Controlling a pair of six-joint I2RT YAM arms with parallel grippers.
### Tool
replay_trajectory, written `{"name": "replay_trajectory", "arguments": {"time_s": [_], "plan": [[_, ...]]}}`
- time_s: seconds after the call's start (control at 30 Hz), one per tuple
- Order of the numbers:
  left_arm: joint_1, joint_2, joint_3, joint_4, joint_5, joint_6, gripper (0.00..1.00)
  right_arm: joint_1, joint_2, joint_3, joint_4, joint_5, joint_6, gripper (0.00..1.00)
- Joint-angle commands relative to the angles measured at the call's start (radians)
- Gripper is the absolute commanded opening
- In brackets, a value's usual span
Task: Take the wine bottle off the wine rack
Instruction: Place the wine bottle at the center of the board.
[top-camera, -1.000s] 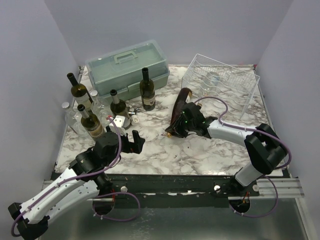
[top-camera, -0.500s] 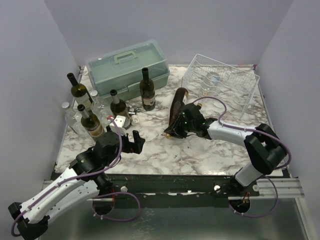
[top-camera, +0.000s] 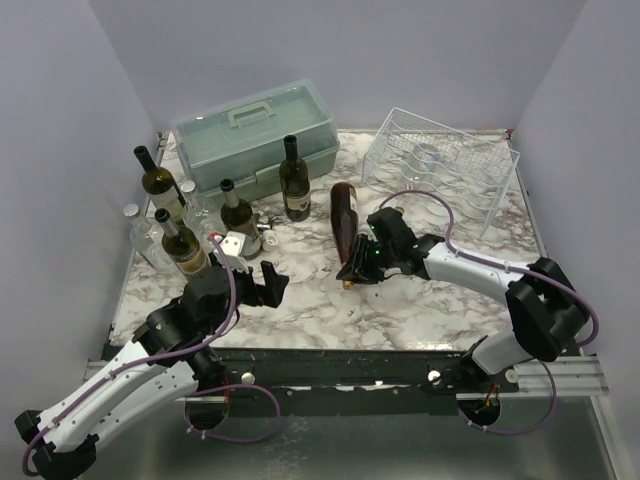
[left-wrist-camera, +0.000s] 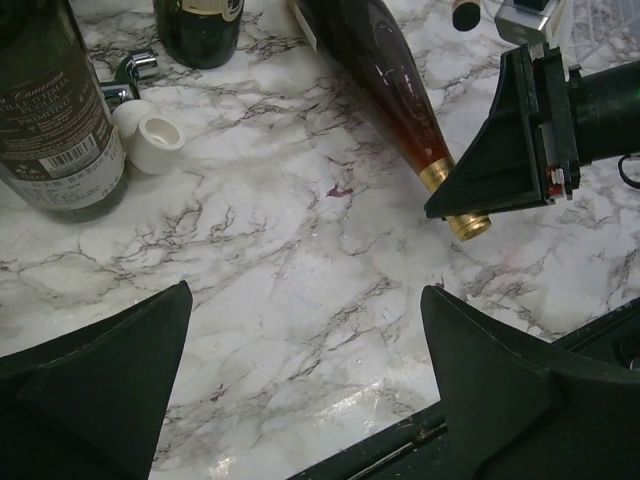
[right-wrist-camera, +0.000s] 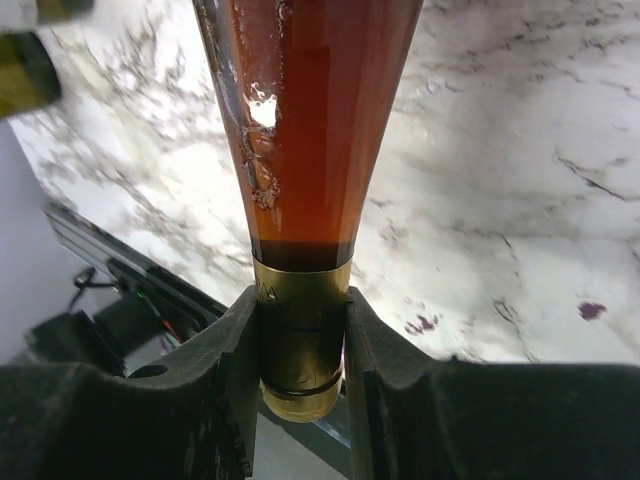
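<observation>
The wine bottle (top-camera: 343, 222), dark amber with a gold foil neck, is off the white wire wine rack (top-camera: 445, 165) and hangs tilted over the middle of the table, base toward the back. My right gripper (top-camera: 362, 268) is shut on its gold neck (right-wrist-camera: 300, 330); the pads (right-wrist-camera: 235, 360) press both sides and the cap pokes out below. In the left wrist view the bottle (left-wrist-camera: 375, 70) slants down to the right gripper (left-wrist-camera: 520, 140). My left gripper (top-camera: 268, 283) stands open and holds nothing, well above bare marble (left-wrist-camera: 305, 290).
A grey-green toolbox (top-camera: 255, 135) sits at the back left. Several upright bottles (top-camera: 165, 190) crowd the left side, one more (top-camera: 294, 180) stands before the toolbox. A small white cap (left-wrist-camera: 150, 140) lies by a bottle. The table's front edge (left-wrist-camera: 400, 445) is just below my left gripper.
My right gripper has shifted slightly toward the front edge, and the bottle's base has swung left, away from the rack. The left arm has barely moved.
</observation>
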Motion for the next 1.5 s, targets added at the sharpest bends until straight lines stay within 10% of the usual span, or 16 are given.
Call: {"name": "replay_trajectory", "arguments": {"time_s": [0.0, 0.67, 1.47], "plan": [[0.002, -0.024, -0.021, 0.063, 0.05, 0.032, 0.99, -0.009, -0.085, 0.094, -0.083, -0.084, -0.186, 0.0], [0.001, 0.048, -0.09, 0.483, 0.516, 0.566, 0.99, -0.093, -0.035, 0.287, -0.488, 0.022, -0.736, 0.0], [-0.148, 0.496, 0.014, 0.745, 0.529, 1.118, 0.99, -0.155, -0.168, 0.472, -0.752, 0.155, -1.103, 0.0]]}}
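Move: The right hand already holds the wine bottle by its gold neck, the body reaching forward; the board's centre lies roughly 12 cm ahead, 4 cm to its left and 9 cm below. From that hand, the nearest standing bottle is about 22 cm ahead and 14 cm left, the next one 12 cm ahead and 27 cm left. The open left hand has the held bottle's middle about 17 cm ahead, 17 cm to its right and 13 cm lower. Still pinching the gold neck, the right hand carries it about 12 cm to the right and, mostly late on, some 8 cm up, rolling about 50 degrees counter-clockwise so the bottle swings round and its neck rises. Meanwhile the wide-open left hand travels about 13 cm right towards the bottle, rising and then sinking again on the way, its wrist turning until the fingers point mostly right. ##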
